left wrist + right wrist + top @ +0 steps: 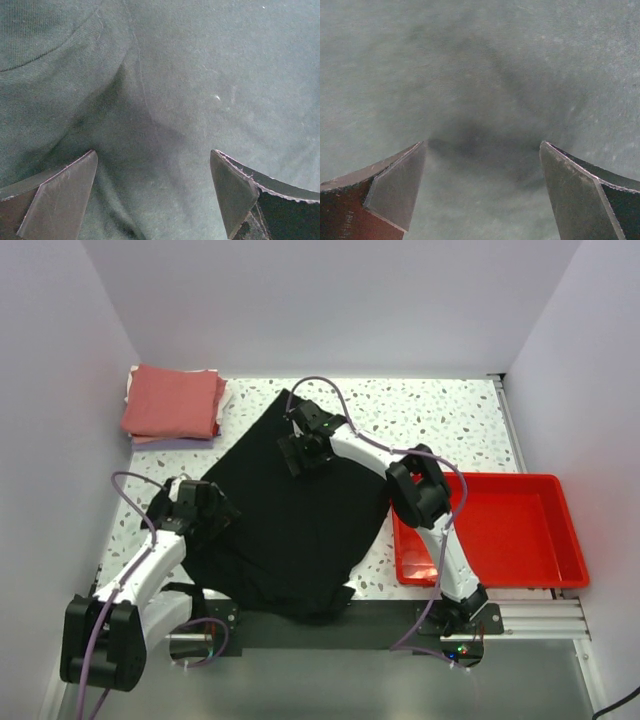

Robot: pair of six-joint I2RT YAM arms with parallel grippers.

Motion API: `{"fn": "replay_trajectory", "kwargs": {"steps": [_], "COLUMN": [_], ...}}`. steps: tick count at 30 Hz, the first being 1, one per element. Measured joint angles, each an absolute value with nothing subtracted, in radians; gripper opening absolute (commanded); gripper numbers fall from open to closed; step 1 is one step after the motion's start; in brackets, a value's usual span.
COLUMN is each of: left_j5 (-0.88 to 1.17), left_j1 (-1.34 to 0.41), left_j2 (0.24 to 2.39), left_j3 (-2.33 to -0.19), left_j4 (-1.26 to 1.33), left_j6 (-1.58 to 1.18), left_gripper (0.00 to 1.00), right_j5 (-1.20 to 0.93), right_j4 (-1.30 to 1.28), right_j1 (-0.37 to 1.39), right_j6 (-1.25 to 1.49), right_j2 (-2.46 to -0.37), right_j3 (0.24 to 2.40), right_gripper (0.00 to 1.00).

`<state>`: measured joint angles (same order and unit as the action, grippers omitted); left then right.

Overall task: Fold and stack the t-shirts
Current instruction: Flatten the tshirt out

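A large black t-shirt (290, 520) lies spread over the middle of the speckled table, one edge hanging over the near side. My left gripper (212, 512) hovers low over its left edge, jaws wide apart; the left wrist view shows only dark cloth (165, 100) with a seam and fold between the fingers (65, 195). My right gripper (303, 452) sits over the shirt's upper part, open too, with smooth dark cloth (480, 75) below its fingers (570, 195). A folded stack of t-shirts (175, 402), salmon-red on top with pale layers beneath, rests at the far left corner.
A red plastic tray (490, 530) stands at the right side of the table, beside the right arm. White walls close in the table on the left, back and right. A metal rail (530, 618) runs along the near edge.
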<state>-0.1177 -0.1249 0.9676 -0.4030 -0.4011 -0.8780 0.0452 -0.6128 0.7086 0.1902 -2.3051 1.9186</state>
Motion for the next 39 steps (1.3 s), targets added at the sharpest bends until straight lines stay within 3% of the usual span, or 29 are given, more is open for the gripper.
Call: {"fn": "replay_trajectory", "kwargs": {"steps": [10,17,24,31,39], "left_j5": [-0.208,-0.233,-0.301,-0.321,-0.392], "left_j1": [-0.125,-0.158,-0.332,-0.434,-0.418], "left_j2": [1.225,1.481,1.773,1.982,2.384], "left_j3": [-0.551,-0.736,-1.033,-1.305,-1.907], "left_j4": [-0.382,-0.312,-0.307,-0.328,-0.415], "left_j6": [-0.841,-0.801,-0.746,-0.7,-0.565], "left_gripper": [1.0,1.0,1.0,1.0,1.0], "right_j5": [0.008,-0.023,-0.016,-0.015,-0.038], "right_j4": [-0.574,-0.49,-0.458,-0.453,-0.449], "right_j1": [0.592,0.446,0.353,0.34,0.338], "right_j6": [0.251,0.311,0.334,0.336,0.332], "right_j2": [-2.334,-2.236,-2.104,-2.084,-2.082], "right_j3": [1.921,1.756,1.551,1.52,1.517], "right_gripper": [0.99,0.99,0.99,0.99,0.99]}}
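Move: The dark t-shirt lies spread right under both hands, a centimetre or so below. Its middle is some 15 cm to the left hand's right and 2 cm ahead; the folded stack stands about 30 cm ahead of that hand and 10 cm left. From the right hand, the t-shirt's middle is about 15 cm back and 2 cm left, its far corner 17 cm ahead and 2 cm left, and the red bin's middle 43 cm right and 18 cm back. With fingers open and low on the t-shirt, the left hand sweeps forward about 32 cm, starting nearly straight, veering some 15 cm right past the folded stack, then running on forward towards the table's far side, turning clockwise about 20 degrees and rolling its left side up as it drags cloth along. The right hand, also open, sinks a centimetre onto the cloth and sweeps it about 18 cm to the right, curving a little forward first and turning some 25 degrees clockwise, then holds still beyond the red bin's near-left side. ##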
